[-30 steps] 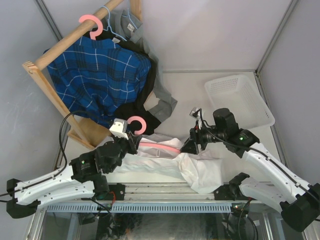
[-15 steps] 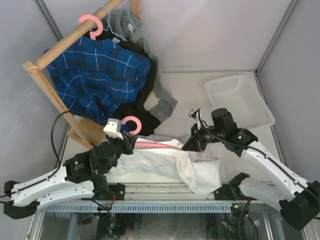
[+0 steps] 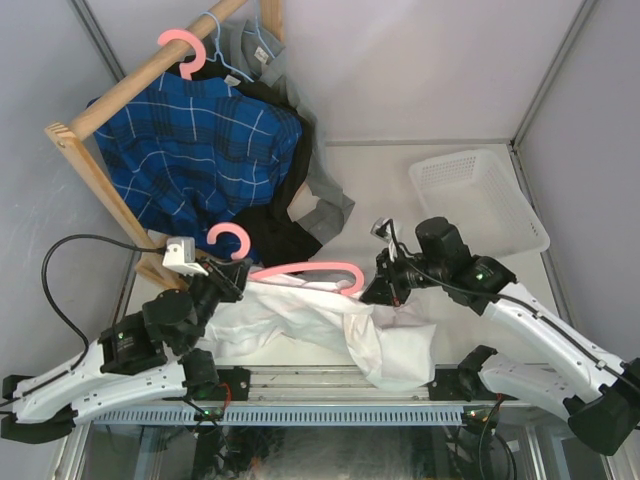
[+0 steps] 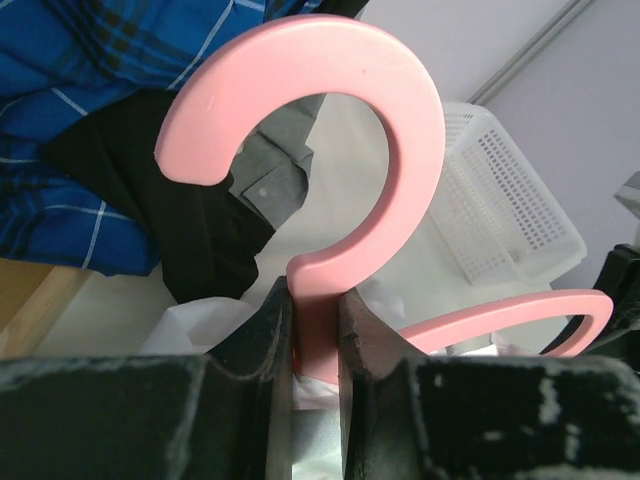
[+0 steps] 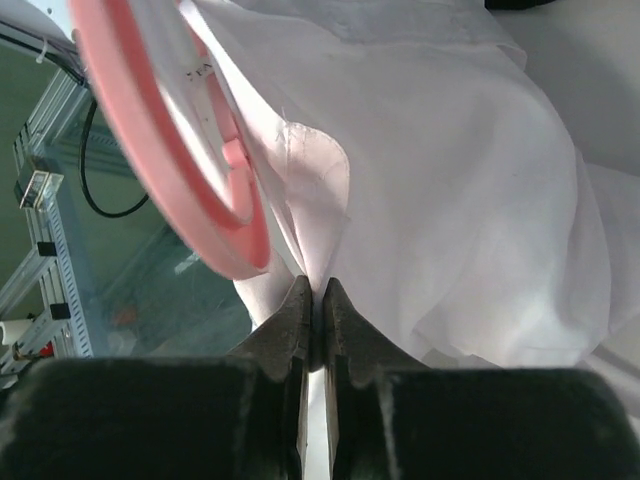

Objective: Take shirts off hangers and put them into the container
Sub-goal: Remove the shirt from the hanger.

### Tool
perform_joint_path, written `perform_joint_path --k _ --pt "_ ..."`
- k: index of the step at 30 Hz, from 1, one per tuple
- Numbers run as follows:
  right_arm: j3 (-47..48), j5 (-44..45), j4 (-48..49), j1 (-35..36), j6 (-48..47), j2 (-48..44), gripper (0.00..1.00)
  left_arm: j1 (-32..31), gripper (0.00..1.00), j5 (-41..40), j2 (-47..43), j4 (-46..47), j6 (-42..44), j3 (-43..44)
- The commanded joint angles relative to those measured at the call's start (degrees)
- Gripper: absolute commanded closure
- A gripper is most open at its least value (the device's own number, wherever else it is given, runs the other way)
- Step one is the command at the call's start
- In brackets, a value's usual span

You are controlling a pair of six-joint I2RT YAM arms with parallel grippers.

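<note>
A white shirt (image 3: 300,320) lies crumpled on the table's near side, partly draped on a pink hanger (image 3: 305,270). My left gripper (image 3: 222,275) is shut on that hanger's neck just below the hook (image 4: 330,130). My right gripper (image 3: 376,290) is shut on a fold of the white shirt (image 5: 450,180), right beside the hanger's looped end (image 5: 170,150). The blue plaid shirt (image 3: 195,150), black shirt (image 3: 275,235) and grey shirt (image 3: 325,205) hang from the rack. The white mesh container (image 3: 480,200) stands at the right, with nothing in it.
The wooden rack (image 3: 90,170) leans at the back left, carrying another pink hanger (image 3: 182,48) and light-blue wire hangers (image 3: 228,60). Grey walls close in the table. The container (image 4: 510,210) also shows in the left wrist view.
My left gripper has pulled the pink hanger up and to the left, baring its right arm from the shirt. My right gripper has shut on the white cloth.
</note>
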Motion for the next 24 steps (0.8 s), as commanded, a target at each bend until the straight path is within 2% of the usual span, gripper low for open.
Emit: perform_joint_path --k 1,3,4,7,13,18,22,24 --pt "0.45 4.36 -2.94 1.0 1.13 1.83 0.94 0.63 1.0 -4.36 -0.77 6.91 4.78 3.51" --pt "1.59 7.73 -2.37 1.09 1.58 1.06 0.8 0.6 1.0 -4.55 0.76 6.65 5.5 4.13" --pt "1.94 8.76 -1.67 0.37 1.66 -0.04 0.76 0.63 1.0 -5.14 1.77 5.25 5.54 4.89" --pt "1.96 8.0 2.18 -2.34 1.35 -5.87 0.6 0.6 1.0 -6.02 4.16 2.34 5.34 6.8" --pt "-0.61 5.82 9.62 -4.25 -4.15 -17.24 0.23 0.66 1.0 -2.53 6.89 3.83 7.82 8.08" --pt "0.86 -2.15 12.75 -4.34 -7.54 -16.29 0.16 0.7 1.0 6.33 10.66 3.75 11.2 10.79" --pt "4.4 -9.25 10.01 -3.7 -10.52 -9.28 0.14 0.67 1.0 8.67 11.76 4.36 11.2 11.47" --pt "6.67 -9.03 7.64 -2.02 -11.72 -5.49 0.14 0.71 1.0 9.49 12.32 4.63 11.46 12.13"
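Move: Just back and left of the right hand, whose shut fingers still pinch a fold of the white shirt, the shirt's middle lies about 6 cm to the left, 4 cm back and some 8 cm below. The pink hanger's free end curves roughly 2 cm ahead, 2 cm left and 3 cm above that hand; the container stands about 20 cm right, 14 cm ahead and 10 cm lower. From the left hand, the shirt's middle is about 12 cm right, 7 cm back and 15 cm down. Opening wide and letting go of the shirt, the right hand shifts a little right, rises nearly 10 cm clear of the cloth, then eases back left and begins to sink, having rolled some 25 degrees with its forward side up. The left hand, still pinching the hanger's neck, first edges forward and up, then carries the hanger about 4 cm right, its left side tilting up. ##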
